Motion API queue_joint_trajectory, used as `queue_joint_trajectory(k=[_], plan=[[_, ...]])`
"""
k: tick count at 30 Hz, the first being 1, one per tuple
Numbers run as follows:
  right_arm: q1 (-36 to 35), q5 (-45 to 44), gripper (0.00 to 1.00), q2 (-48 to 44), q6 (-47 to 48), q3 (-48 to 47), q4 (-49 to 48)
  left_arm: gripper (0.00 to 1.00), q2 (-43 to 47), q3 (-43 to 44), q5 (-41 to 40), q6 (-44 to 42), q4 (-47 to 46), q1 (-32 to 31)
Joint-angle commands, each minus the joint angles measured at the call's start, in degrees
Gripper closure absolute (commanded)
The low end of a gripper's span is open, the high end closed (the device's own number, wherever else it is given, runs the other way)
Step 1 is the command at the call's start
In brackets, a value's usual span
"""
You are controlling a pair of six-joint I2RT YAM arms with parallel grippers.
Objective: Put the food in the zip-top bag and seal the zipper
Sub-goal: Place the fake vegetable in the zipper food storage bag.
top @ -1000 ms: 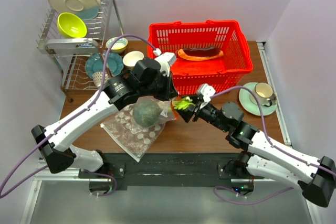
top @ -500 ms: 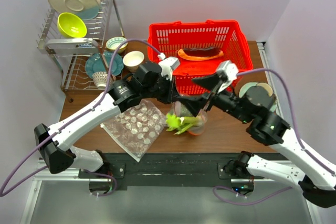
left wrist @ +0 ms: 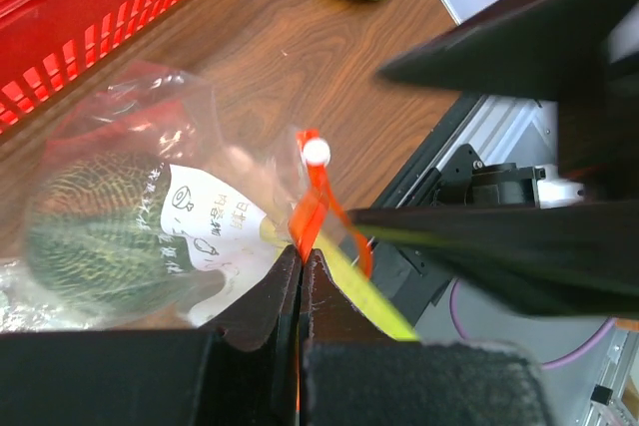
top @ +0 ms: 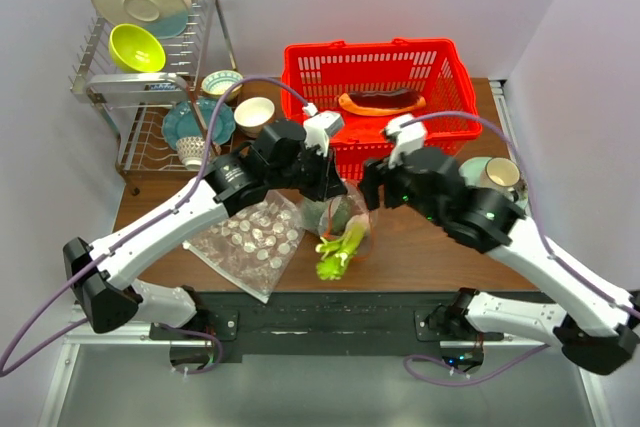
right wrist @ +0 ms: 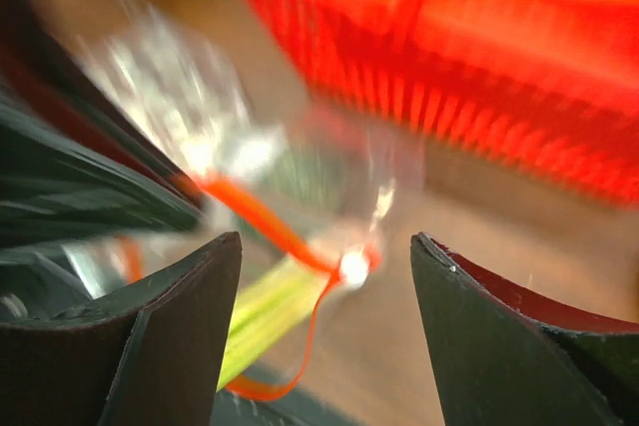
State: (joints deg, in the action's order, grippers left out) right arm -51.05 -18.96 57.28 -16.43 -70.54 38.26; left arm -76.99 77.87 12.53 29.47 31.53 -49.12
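Observation:
My left gripper [top: 326, 185] [left wrist: 303, 254] is shut on the orange-red zipper [left wrist: 318, 202] and holds the clear zip-top bag [top: 345, 215] up off the table. The dark green ball [left wrist: 88, 228] sits inside the bag. The light-green stalks [top: 340, 251] [right wrist: 262, 312] lie at the bag's mouth and point toward the table's front edge; how far inside they reach is unclear. My right gripper [top: 369, 187] [right wrist: 326, 256] hovers open at the bag's mouth with the zipper and the stalks between its fingers. The red-brown slab [top: 381, 102] lies in the red basket [top: 448, 132].
A clear bag printed with white dots [top: 248, 244] lies flat to the left of the zip-top bag. A cup on a green saucer [top: 497, 181] stands at the right. A dish rack [top: 150, 67] with plates and bowls fills the back left.
My right gripper has let go of the stalks and pulled back to the right. The stalks now lie at the bag's mouth. The bag in my left gripper has swung rightward off the dotted bag.

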Motion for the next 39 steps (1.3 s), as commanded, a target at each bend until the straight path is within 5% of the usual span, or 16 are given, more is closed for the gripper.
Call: queue_joint_trajectory(k=[1,9,16,18,19,30,39], plan=[[-0.19,7.08,0.29,0.21,-3.87,5.14,4.72,1.00,3.42,2.73,-0.67,-1.35,-1.38,0.61],[-0.19,8.76,0.35,3.72,-8.97,8.93,4.81,1.00,3.69,2.91,-0.93,-0.82,-1.03,0.61],[-0.19,12.10,0.69,6.26,-10.56,14.64,-1.78,1.00,4.48,3.34,-1.90,-0.73,0.20,0.87],[-0.19,11.58,0.97,6.97,-10.38,14.12,-1.88,1.00,4.83,3.35,-2.51,-0.82,0.72,0.96],[-0.19,10.71,1.00,7.15,-10.38,12.38,-1.18,1.00,4.92,3.35,-2.78,-0.82,0.99,1.05],[-0.19,0.16,1.00,6.70,-7.22,-18.30,17.63,1.00,1.67,4.58,-8.23,-4.77,15.57,3.94],[-0.11,1.47,1.00,9.08,-12.83,-9.20,12.90,0.97,-0.44,6.60,-2.96,-8.11,18.04,6.06]])
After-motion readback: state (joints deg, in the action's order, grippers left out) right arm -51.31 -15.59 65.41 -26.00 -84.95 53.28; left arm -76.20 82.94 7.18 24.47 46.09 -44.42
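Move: From the right gripper, open above the bag, the slider end of the orange zipper lies about 14 cm down, 4 cm back and 2 cm left. The celery leans out of the mouth some 7 cm back, 5 cm left and 17 cm below; the melon in the bag is roughly 6 cm left, level fore and aft and 25 cm down; the red basket is 24 cm ahead, 20 cm lower, 2 cm to the right. The left gripper already pinches the zipper, its slider end about 5 cm right, 2 cm back and 9 cm below. Drop the right gripper about 15 cm and slightly back, tipping it further down, to the slider end of the zipper; shut the fingers on the orange strip beside the white knob, then lift it quickly some 19 cm, tipping back up, and ease down about 3. Keep the left pinch, drawing it some 5 cm left, mostly during that lift, its left side rolling up. ##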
